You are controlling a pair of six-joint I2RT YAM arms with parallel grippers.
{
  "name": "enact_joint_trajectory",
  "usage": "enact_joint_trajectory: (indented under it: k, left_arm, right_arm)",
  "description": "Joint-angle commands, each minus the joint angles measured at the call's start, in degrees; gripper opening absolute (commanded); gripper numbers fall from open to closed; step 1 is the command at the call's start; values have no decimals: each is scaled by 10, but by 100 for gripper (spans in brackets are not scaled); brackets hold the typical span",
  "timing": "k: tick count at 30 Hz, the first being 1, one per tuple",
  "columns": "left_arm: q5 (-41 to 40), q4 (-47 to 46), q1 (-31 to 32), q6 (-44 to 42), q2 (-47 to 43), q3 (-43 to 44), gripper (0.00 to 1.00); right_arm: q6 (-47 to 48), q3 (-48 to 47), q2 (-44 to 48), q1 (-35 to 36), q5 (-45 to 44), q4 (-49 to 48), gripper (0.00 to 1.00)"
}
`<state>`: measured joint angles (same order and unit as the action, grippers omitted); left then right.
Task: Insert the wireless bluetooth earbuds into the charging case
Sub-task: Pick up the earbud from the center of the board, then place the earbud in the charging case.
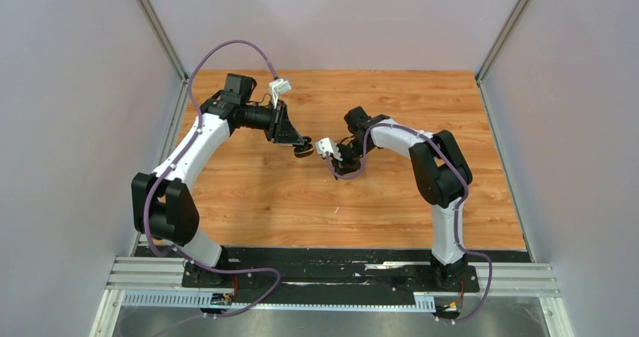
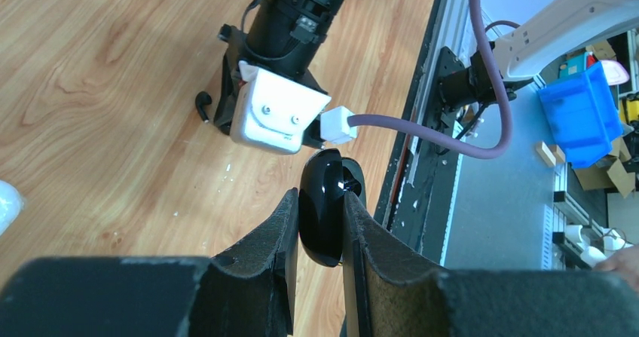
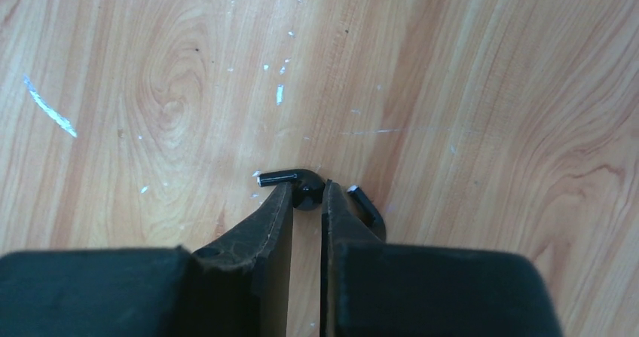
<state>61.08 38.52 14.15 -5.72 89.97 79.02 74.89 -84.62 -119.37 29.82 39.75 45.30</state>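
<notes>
My left gripper [image 2: 320, 195] is shut on a glossy black oval charging case [image 2: 324, 228] and holds it edge-on above the wooden table; from above the case [image 1: 304, 151] hangs at mid-table. My right gripper [image 3: 307, 188] points down at the table, its fingers pressed on both sides of the round head of a black earbud [image 3: 279, 177] whose stem sticks out to the left. A second black earbud [image 3: 368, 203] lies on the wood just right of the right finger. From above the right gripper [image 1: 343, 173] stands close to the right of the case.
Grey walls [image 1: 83, 88] enclose the wooden table [image 1: 249, 194] on three sides. A metal rail [image 1: 331, 277] with the arm bases runs along the near edge. A white rounded thing [image 2: 4, 201] shows at the left edge of the left wrist view.
</notes>
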Motion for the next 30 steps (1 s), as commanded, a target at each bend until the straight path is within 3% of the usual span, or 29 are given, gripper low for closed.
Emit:
enact_joint_trajectory:
  k: [1, 7, 12, 15, 19, 24, 30]
  left_arm:
    - [-13, -14, -3, -5, -21, -6, 0]
    - [-68, -43, -3, 32, -8, -8, 0]
    - [-114, -99, 6, 94, 8, -10, 0]
    - [-142, -163, 12, 165, 5, -23, 0]
    - [-188, -253, 24, 242, -11, -55, 0]
    - [-223, -365, 37, 331, -32, -108, 0]
    - [-238, -369, 49, 335, -57, -135, 0]
  right_arm:
    - [-58, 75, 76, -1, 15, -96, 0]
    - [-157, 161, 234, -4, -9, -241, 0]
    - [-241, 258, 375, 3, -85, -454, 0]
    - [-240, 321, 431, 24, -143, -594, 0]
    - [-193, 353, 454, 77, -231, -667, 0]
    - [-124, 426, 455, 129, -286, -847, 0]
    - [-102, 445, 444, 147, -283, -893, 0]
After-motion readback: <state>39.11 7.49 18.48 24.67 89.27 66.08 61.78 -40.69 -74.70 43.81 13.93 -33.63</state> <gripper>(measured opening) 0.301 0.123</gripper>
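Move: The right fingers are already shut on one black earbud, low at the table. The open charging case, in the left fingers, is about 8 cm to this hand's left, 2 cm nearer the base and 20 cm higher. The second earbud lies 2 cm straight ahead of the right hand, and a white case 10 cm ahead and 13 cm left, both about 1 cm lower. From the left hand, the held earbud is 9 cm right, 2 cm ahead and some 22 cm below. Keeping its pinch on the earbud, the right hand draws back a little, then rises fast by about 24 cm to come up beside the open case, drifting some 3 cm left at the end while the wrist swings the fingers from slanting steeply down to level, pointing forward-left at the left gripper. Meanwhile the left hand keeps hold of the case and carries it some 6 cm forward, 4 cm down and slightly right towards the rising earbud, turning about 25 degrees counter-clockwise. ##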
